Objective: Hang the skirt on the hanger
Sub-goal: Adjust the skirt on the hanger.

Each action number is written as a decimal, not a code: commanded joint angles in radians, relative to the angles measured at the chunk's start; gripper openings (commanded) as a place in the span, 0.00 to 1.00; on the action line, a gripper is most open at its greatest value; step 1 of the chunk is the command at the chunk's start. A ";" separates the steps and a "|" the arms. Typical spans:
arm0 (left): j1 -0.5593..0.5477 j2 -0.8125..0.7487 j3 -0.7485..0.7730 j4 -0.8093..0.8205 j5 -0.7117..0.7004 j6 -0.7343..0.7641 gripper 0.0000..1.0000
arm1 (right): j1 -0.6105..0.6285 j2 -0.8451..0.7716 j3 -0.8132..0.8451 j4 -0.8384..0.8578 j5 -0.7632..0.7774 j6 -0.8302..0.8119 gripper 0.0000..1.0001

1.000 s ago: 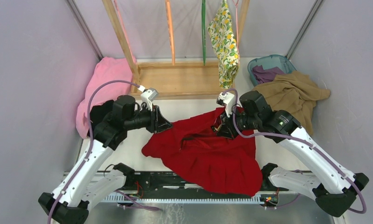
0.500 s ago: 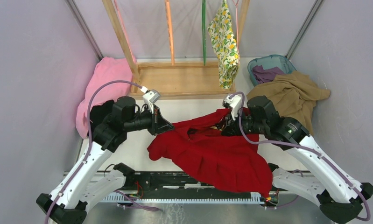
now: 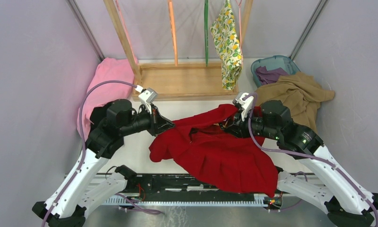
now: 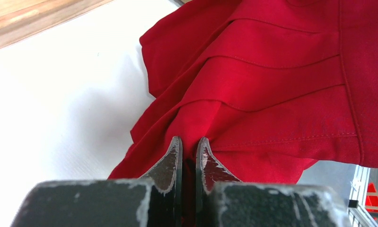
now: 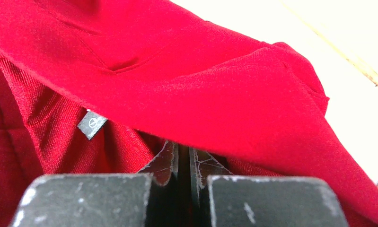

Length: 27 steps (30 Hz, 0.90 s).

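Observation:
The skirt point(image 3: 227, 42), cream with lemons and leaves, hangs from the top of the wooden rack at the back. A thin pink hanger point(image 3: 239, 21) shows beside its right edge. Both grippers are well in front of it, on a plain red garment point(image 3: 215, 151) held up above the table. My left gripper point(image 3: 169, 125) point(image 4: 189, 142) is shut on the red garment's point(image 4: 272, 85) left edge, with cloth pinched between the fingers. My right gripper point(image 3: 226, 127) point(image 5: 183, 147) is shut on red cloth under a fold of the red garment point(image 5: 201, 85), which hides its tips.
The rack's wooden base point(image 3: 182, 80) lies behind the arms, with an orange hanger point(image 3: 172, 33) and a green hanger point(image 3: 206, 33) above it. A pink cloth point(image 3: 106, 80) lies back left. A tan garment point(image 3: 295, 97) and a teal basket point(image 3: 272, 64) are back right.
My left gripper has shut on the red garment's edge. The right arm has risen a little with its hold, and the cloth is now stretched between the two grippers.

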 commanded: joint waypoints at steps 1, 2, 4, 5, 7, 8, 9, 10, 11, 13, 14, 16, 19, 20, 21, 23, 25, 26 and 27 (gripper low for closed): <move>0.067 0.011 0.012 -0.145 -0.621 -0.028 0.03 | -0.016 -0.101 0.046 -0.038 0.054 0.033 0.01; 0.067 0.010 0.014 -0.155 -0.665 -0.032 0.03 | -0.016 -0.101 0.049 -0.047 0.048 0.032 0.01; 0.067 0.002 0.016 -0.172 -0.755 -0.034 0.03 | -0.018 -0.103 0.058 -0.067 0.044 0.028 0.01; 0.066 -0.001 0.021 -0.181 -0.794 -0.033 0.04 | -0.017 -0.103 0.060 -0.074 0.041 0.027 0.01; 0.067 0.005 0.035 -0.199 -0.844 -0.030 0.05 | -0.016 -0.108 0.058 -0.079 0.043 0.024 0.01; 0.067 0.011 0.043 -0.208 -0.864 -0.030 0.07 | -0.017 -0.107 0.054 -0.078 0.041 0.024 0.01; 0.067 0.017 0.051 -0.216 -0.872 -0.029 0.12 | -0.016 -0.104 0.054 -0.080 0.035 0.024 0.01; 0.066 0.023 0.058 -0.219 -0.875 -0.029 0.22 | -0.015 -0.097 0.053 -0.083 0.026 0.023 0.01; 0.066 0.026 0.068 -0.221 -0.870 -0.029 0.27 | -0.016 -0.089 0.054 -0.088 0.018 0.022 0.01; 0.066 0.027 0.091 -0.225 -0.857 -0.025 0.34 | -0.017 -0.083 0.052 -0.085 0.025 0.022 0.01; 0.067 0.024 0.103 -0.230 -0.861 -0.024 0.40 | -0.017 -0.081 0.051 -0.085 0.030 0.021 0.01; 0.066 0.022 0.129 -0.235 -0.850 -0.013 0.45 | -0.018 -0.074 0.051 -0.084 0.044 0.021 0.01; 0.067 0.021 0.151 -0.247 -0.813 -0.005 0.46 | -0.017 -0.067 0.053 -0.081 0.053 0.024 0.01; 0.066 0.021 0.151 -0.248 -0.784 -0.007 0.46 | -0.017 -0.066 0.054 -0.075 0.054 0.025 0.01; 0.066 0.020 0.148 -0.246 -0.742 -0.009 0.47 | -0.017 -0.066 0.053 -0.067 0.056 0.030 0.01; 0.067 0.016 0.138 -0.221 -0.625 -0.017 0.51 | -0.017 -0.062 0.052 -0.044 0.047 0.043 0.01; 0.066 -0.004 0.118 -0.156 -0.453 -0.025 0.56 | -0.017 -0.044 0.052 -0.019 0.028 0.050 0.01; 0.067 -0.016 0.114 -0.127 -0.379 -0.034 0.60 | -0.016 -0.031 0.051 -0.009 0.028 0.052 0.01; 0.066 -0.024 0.118 -0.104 -0.308 -0.042 0.66 | -0.016 -0.024 0.049 0.001 0.032 0.052 0.01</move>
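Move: The left hand already pinches the red skirt's waist edge; the hanger, mostly hidden in the cloth, lies about 18 cm to its right and 2 cm back, level in height. The skirt's middle sags some 16 cm right of that hand, 9 cm back and 8 cm below; the black cloth is about 28 cm left, 6 cm ahead and 26 cm down. The right hand already grips the hanger at its fingertips, with the skirt's middle roughly 7 cm back, 2 cm left and 8 cm lower. After easing the pinched waist edge about a centimetre forward and left, the left fingers open and let go, and the hand swings some 12 cm left and 6 cm forward, away from skirt and hanger, turning about 40 degrees counter-clockwise before coming back a little to the right. The right hand keeps its hold on the hanger and, once the cloth is released, shifts about 3 cm to the right, with a smaller sink and draw back. ##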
